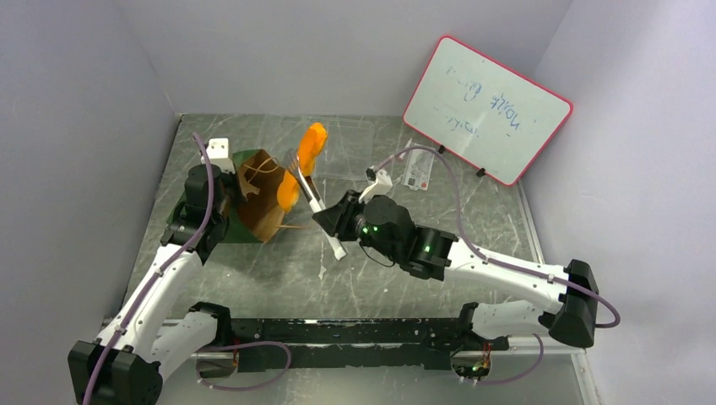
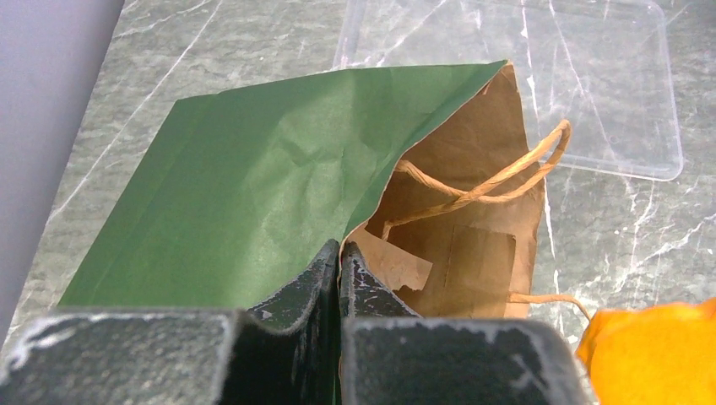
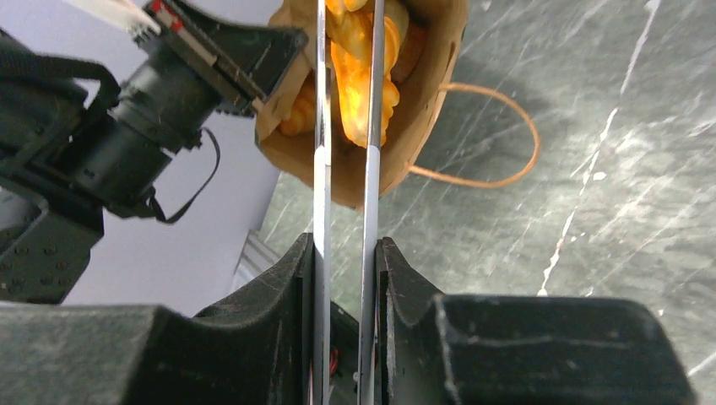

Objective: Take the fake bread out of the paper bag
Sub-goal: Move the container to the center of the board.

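Note:
The paper bag (image 1: pixel 257 202) lies on its side, green outside (image 2: pixel 253 194), brown inside, mouth toward the right arm. My left gripper (image 2: pixel 340 251) is shut on the bag's upper mouth edge. My right gripper (image 3: pixel 346 246) is shut on a pair of metal tongs (image 3: pixel 322 126), also seen from above (image 1: pixel 311 196). Between the tong arms is a long orange piece of fake bread (image 3: pixel 359 67), at the bag's mouth (image 3: pixel 422 110). From above, the orange bread (image 1: pixel 313 140) sticks up past the bag. Its orange edge (image 2: pixel 659 346) shows at the lower right of the left wrist view.
A clear plastic tray (image 2: pixel 591 93) lies on the marble table just beyond the bag, also visible from above (image 1: pixel 355 150). A pink-framed whiteboard (image 1: pixel 485 110) leans at the back right, with a small card (image 1: pixel 416 173) in front of it. Grey walls close in both sides.

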Controlling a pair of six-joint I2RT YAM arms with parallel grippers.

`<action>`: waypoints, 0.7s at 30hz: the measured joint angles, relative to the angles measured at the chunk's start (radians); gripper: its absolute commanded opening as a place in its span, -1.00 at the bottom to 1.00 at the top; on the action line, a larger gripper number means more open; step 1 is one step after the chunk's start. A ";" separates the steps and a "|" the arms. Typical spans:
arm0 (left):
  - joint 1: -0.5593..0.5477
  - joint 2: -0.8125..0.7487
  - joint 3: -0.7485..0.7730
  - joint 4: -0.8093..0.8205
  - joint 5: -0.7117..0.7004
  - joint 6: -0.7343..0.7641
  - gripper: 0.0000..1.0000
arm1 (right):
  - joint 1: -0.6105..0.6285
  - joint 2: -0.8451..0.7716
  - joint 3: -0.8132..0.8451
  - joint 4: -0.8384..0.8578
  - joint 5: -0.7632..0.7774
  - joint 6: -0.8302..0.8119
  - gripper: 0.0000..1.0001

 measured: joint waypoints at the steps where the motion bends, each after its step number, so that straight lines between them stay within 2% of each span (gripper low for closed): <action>1: 0.000 -0.002 -0.002 0.000 0.000 -0.002 -0.86 | -0.004 0.003 0.014 -0.013 0.006 -0.005 -1.00; 5: 0.000 -0.017 -0.006 -0.006 0.000 -0.015 -0.86 | -0.066 0.043 0.111 -0.055 0.000 -0.032 -1.00; 10: 0.005 -0.056 -0.006 -0.035 -0.001 -0.031 -0.86 | -0.269 0.151 0.204 -0.048 -0.089 -0.057 -1.00; 15: 0.008 -0.105 -0.006 -0.074 -0.007 -0.034 -0.86 | -0.439 0.370 0.339 -0.053 -0.201 -0.095 -1.00; 21: 0.011 -0.150 -0.005 -0.122 -0.010 -0.033 -0.86 | -0.568 0.616 0.489 -0.043 -0.334 -0.121 -1.00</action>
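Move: The clear container lies on the table, its middle about 38 cm ahead of the right hand, 4 cm to its left and some 23 cm below. The fake bread, already out of the bag and held in the tongs, is about 13 cm ahead of that hand, 4 cm left and 3 cm lower; the paper bag's mouth is 13 cm ahead, 15 cm left and 11 cm below. From the left hand the container is about 24 cm ahead, 17 cm right and 18 cm below. The right hand, fingers still shut on the tongs with the bread in them, sweeps forward about 25 cm from beside the bag towards the container, easing some 4 cm to the right and turning a little clockwise; it first rises about 3 cm, then sinks about 9 cm while its fingers tip slightly down. The left hand keeps its pinch on the bag's rim and, after a brief wait, draws it back about 3 cm and slightly up, away from the container. ##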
